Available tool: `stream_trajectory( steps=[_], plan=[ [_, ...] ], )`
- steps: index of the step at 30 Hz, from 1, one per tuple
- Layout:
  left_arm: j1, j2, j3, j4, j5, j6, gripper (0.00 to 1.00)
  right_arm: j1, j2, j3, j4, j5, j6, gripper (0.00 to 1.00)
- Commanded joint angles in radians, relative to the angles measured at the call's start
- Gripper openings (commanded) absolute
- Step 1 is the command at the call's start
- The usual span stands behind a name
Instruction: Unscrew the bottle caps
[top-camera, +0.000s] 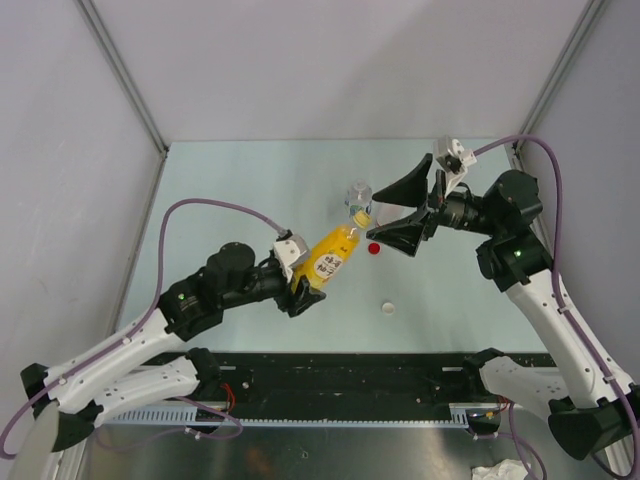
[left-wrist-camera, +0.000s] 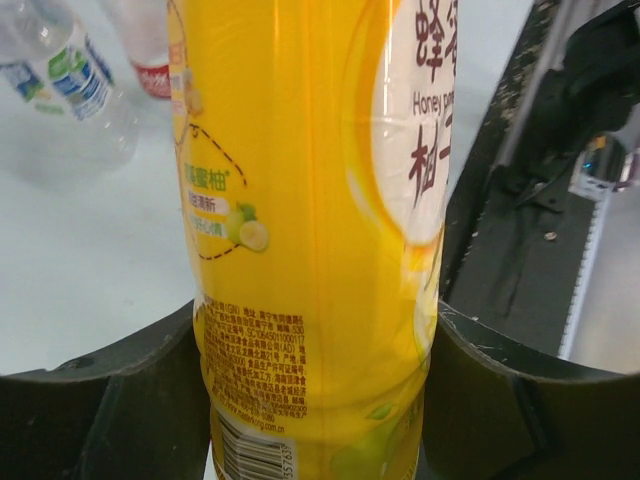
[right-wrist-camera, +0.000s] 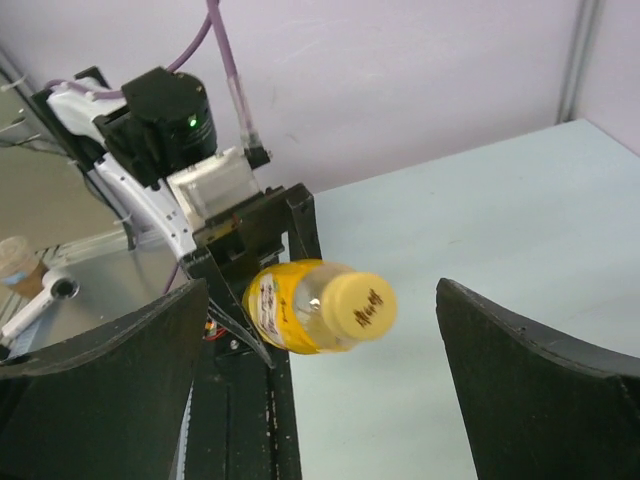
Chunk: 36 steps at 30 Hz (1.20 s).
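My left gripper (top-camera: 303, 288) is shut on the lower body of the bottle of orange-yellow liquid (top-camera: 328, 257), holding it tilted above the table. In the left wrist view the bottle (left-wrist-camera: 310, 230) fills the gap between both fingers (left-wrist-camera: 100, 400). Its yellow cap (top-camera: 362, 216) sits on the neck and points at my right gripper (top-camera: 398, 212). That gripper stands wide open, with the yellow cap (right-wrist-camera: 355, 300) just beyond its fingertips (right-wrist-camera: 540, 390) and touching neither. A red cap (top-camera: 374, 249) and a white cap (top-camera: 388, 308) lie loose on the table.
A clear bottle (top-camera: 357, 194) stands just behind the yellow cap. The left wrist view shows a clear bottle with a blue-green label (left-wrist-camera: 62, 80) and one with a red label (left-wrist-camera: 150, 60). A black rail (top-camera: 350, 375) runs along the near table edge.
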Motion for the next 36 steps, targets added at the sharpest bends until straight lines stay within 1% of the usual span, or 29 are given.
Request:
stream_trajectory(
  steps=[1,4,8,16,18,24,28,32,36],
  plan=[
    [-0.014,0.034,0.074,-0.059,-0.157,0.054,0.00,-0.031,0.005,0.011,0.006,0.082,0.067,0.99],
    [-0.045,0.038,0.086,-0.077,-0.281,0.073,0.00,-0.070,0.041,0.011,0.024,0.075,0.161,0.99],
    [-0.097,0.047,0.093,-0.099,-0.450,0.098,0.00,-0.110,0.108,0.012,0.056,0.023,0.269,0.99],
    [-0.241,0.119,0.104,-0.143,-0.754,0.146,0.00,-0.108,0.198,0.011,0.019,0.000,0.318,0.99],
    [-0.269,0.138,0.106,-0.147,-0.817,0.155,0.00,-0.105,0.223,0.011,-0.003,-0.016,0.322,0.97],
    [-0.310,0.189,0.115,-0.155,-0.885,0.174,0.00,-0.095,0.286,0.012,-0.098,-0.059,0.305,0.83],
    [-0.320,0.208,0.117,-0.158,-0.905,0.182,0.00,-0.103,0.295,0.011,-0.162,-0.063,0.270,0.80],
    [-0.325,0.220,0.116,-0.162,-0.916,0.182,0.00,-0.099,0.303,0.012,-0.186,-0.087,0.254,0.75],
    [-0.328,0.229,0.120,-0.164,-0.929,0.182,0.00,-0.085,0.312,0.011,-0.223,-0.108,0.223,0.73]
  ],
)
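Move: The yellow bottle's cap is the target: from the right hand some 5 cm to its left, about 2 cm ahead and 4 cm lower. From the left hand, which still grips that bottle near its base, the cap is about 11 cm right, 6 cm ahead and 12 cm up. Well below the right hand stand the clear bottle, roughly 25 cm ahead and 1 cm left, and the red-label bottle, 20 cm ahead and 6 cm right, both some 30 cm down. The left hand keeps its grip on the yellow bottle and carries it about 5 cm forward, 5 cm down and 4 cm to its left, rolling some 40 degrees so that the neck leans farther over to the right, towards the right gripper. The right hand goes along with the cap, first mainly forward about 7 cm and then steeply down some 11 cm in all, rolling about 40 degrees about its own length so the forward finger drops, while its wide-open fingers narrow to about three quarters around the line of the cap without visibly touching it. ##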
